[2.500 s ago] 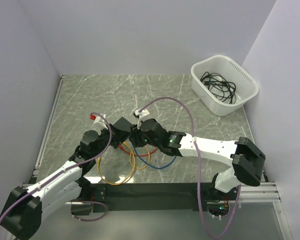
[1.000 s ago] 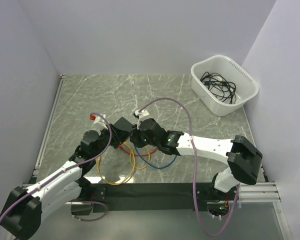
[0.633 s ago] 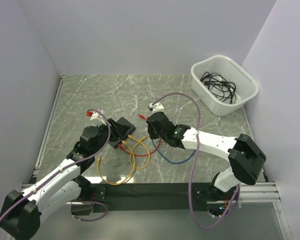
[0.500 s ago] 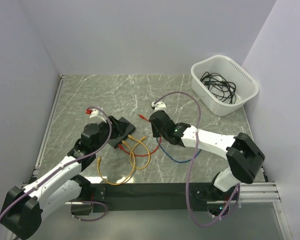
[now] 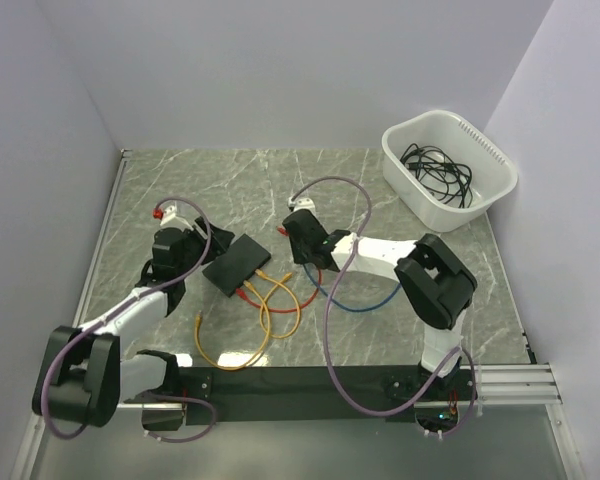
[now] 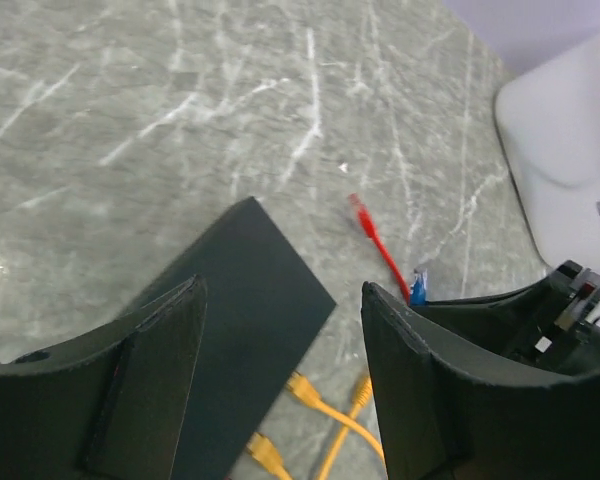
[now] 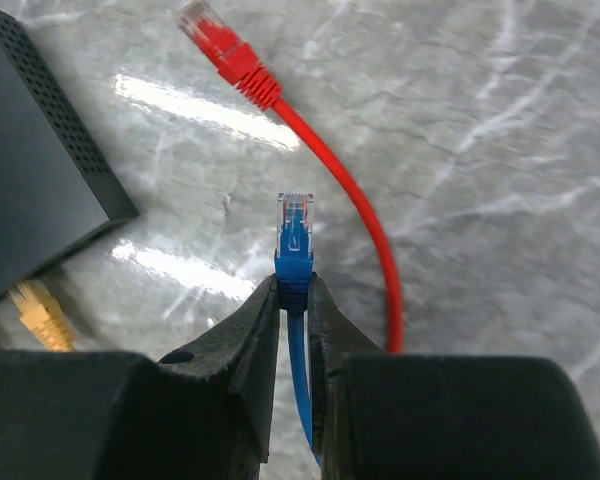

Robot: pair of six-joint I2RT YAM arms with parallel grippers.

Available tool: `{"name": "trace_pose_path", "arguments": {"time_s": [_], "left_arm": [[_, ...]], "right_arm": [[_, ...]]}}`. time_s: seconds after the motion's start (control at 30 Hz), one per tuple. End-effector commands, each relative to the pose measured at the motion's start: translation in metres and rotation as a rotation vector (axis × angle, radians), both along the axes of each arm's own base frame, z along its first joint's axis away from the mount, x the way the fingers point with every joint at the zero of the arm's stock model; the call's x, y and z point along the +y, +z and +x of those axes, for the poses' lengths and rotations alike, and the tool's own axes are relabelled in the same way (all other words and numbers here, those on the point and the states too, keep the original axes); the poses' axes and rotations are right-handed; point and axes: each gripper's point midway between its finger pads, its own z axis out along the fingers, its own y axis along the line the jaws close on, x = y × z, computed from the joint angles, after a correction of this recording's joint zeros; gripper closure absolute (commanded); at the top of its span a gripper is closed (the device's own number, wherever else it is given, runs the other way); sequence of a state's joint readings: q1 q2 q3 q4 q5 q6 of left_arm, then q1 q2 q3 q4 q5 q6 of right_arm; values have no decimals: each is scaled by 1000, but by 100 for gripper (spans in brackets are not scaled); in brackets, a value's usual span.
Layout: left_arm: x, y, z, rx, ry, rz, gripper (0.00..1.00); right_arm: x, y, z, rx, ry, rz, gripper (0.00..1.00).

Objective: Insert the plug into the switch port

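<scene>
The switch [image 5: 236, 262] is a flat matte-black box lying on the marble table. The left wrist view shows the switch [image 6: 240, 300] below and ahead of my left gripper [image 6: 282, 290], which is open with nothing between its fingers. In the top view my left gripper [image 5: 198, 252] sits just left of the switch. My right gripper [image 7: 293, 285] is shut on the blue plug [image 7: 295, 235], whose clear tip sticks out ahead of the fingertips. It hovers right of the switch corner [image 7: 30, 180]. From above, my right gripper [image 5: 295, 240] is a short way right of the switch.
A red plug [image 7: 215, 35] and its cable lie just ahead of the blue plug. Orange plugs [image 6: 305, 385] and looped orange, red and blue cables [image 5: 270, 310] lie by the switch's near-right edge. A white tub [image 5: 448, 168] of black cables stands at the back right.
My left gripper opened and let go of the switch, which now lies flat on the table, and the left arm drew back left. My right gripper pulled away from the switch with the blue plug.
</scene>
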State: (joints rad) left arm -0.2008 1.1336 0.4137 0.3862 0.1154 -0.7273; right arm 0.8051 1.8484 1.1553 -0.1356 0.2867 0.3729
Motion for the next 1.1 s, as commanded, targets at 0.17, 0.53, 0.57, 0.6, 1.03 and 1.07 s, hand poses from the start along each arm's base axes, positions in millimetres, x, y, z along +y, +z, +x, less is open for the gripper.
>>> {"name": "trace_pose_path", "arguments": {"time_s": [0.17, 0.53, 0.57, 0.6, 1.03, 1.07], "left_arm": [[7, 2, 24, -43, -23, -38, 31], [21, -14, 35, -9, 13, -25, 31], [23, -17, 36, -5, 17, -23, 31], [23, -19, 36, -4, 16, -25, 31], [13, -38, 42, 62, -43, -79, 34], [12, -41, 42, 73, -42, -88, 34]], "right_arm": [[34, -25, 2, 22, 33, 53, 100], [59, -36, -36, 42, 95, 46, 100], [60, -34, -39, 38, 96, 51, 100], [60, -32, -41, 35, 97, 55, 100], [62, -19, -60, 43, 141, 108, 100], [60, -21, -64, 49, 144, 109, 100]]}}
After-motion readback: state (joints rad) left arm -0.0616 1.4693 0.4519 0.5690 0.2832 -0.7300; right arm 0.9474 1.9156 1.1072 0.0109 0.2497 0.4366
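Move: My right hand holds the blue plug. The switch's free port, at its right-hand corner, is about 10 cm to this hand's left, level fore-and-aft and 3 cm lower. The nearest plugged-in yellow plug is some 11 cm left and 3 cm back, the loose red plug 5 cm left and 8 cm ahead, both about 4 cm lower. My open left hand has the switch's middle about 11 cm below it, 3 cm right and 1 cm ahead. Keeping my grip on the blue plug, I sink my right hand about 3 cm while it starts left, then sweep it low over the table, 6 cm left and 5 cm back in all, to the switch's port-side corner, turning slightly counter-clockwise. My left hand, fingers still wide open, comes down some 6 cm and a little forward towards the switch. ##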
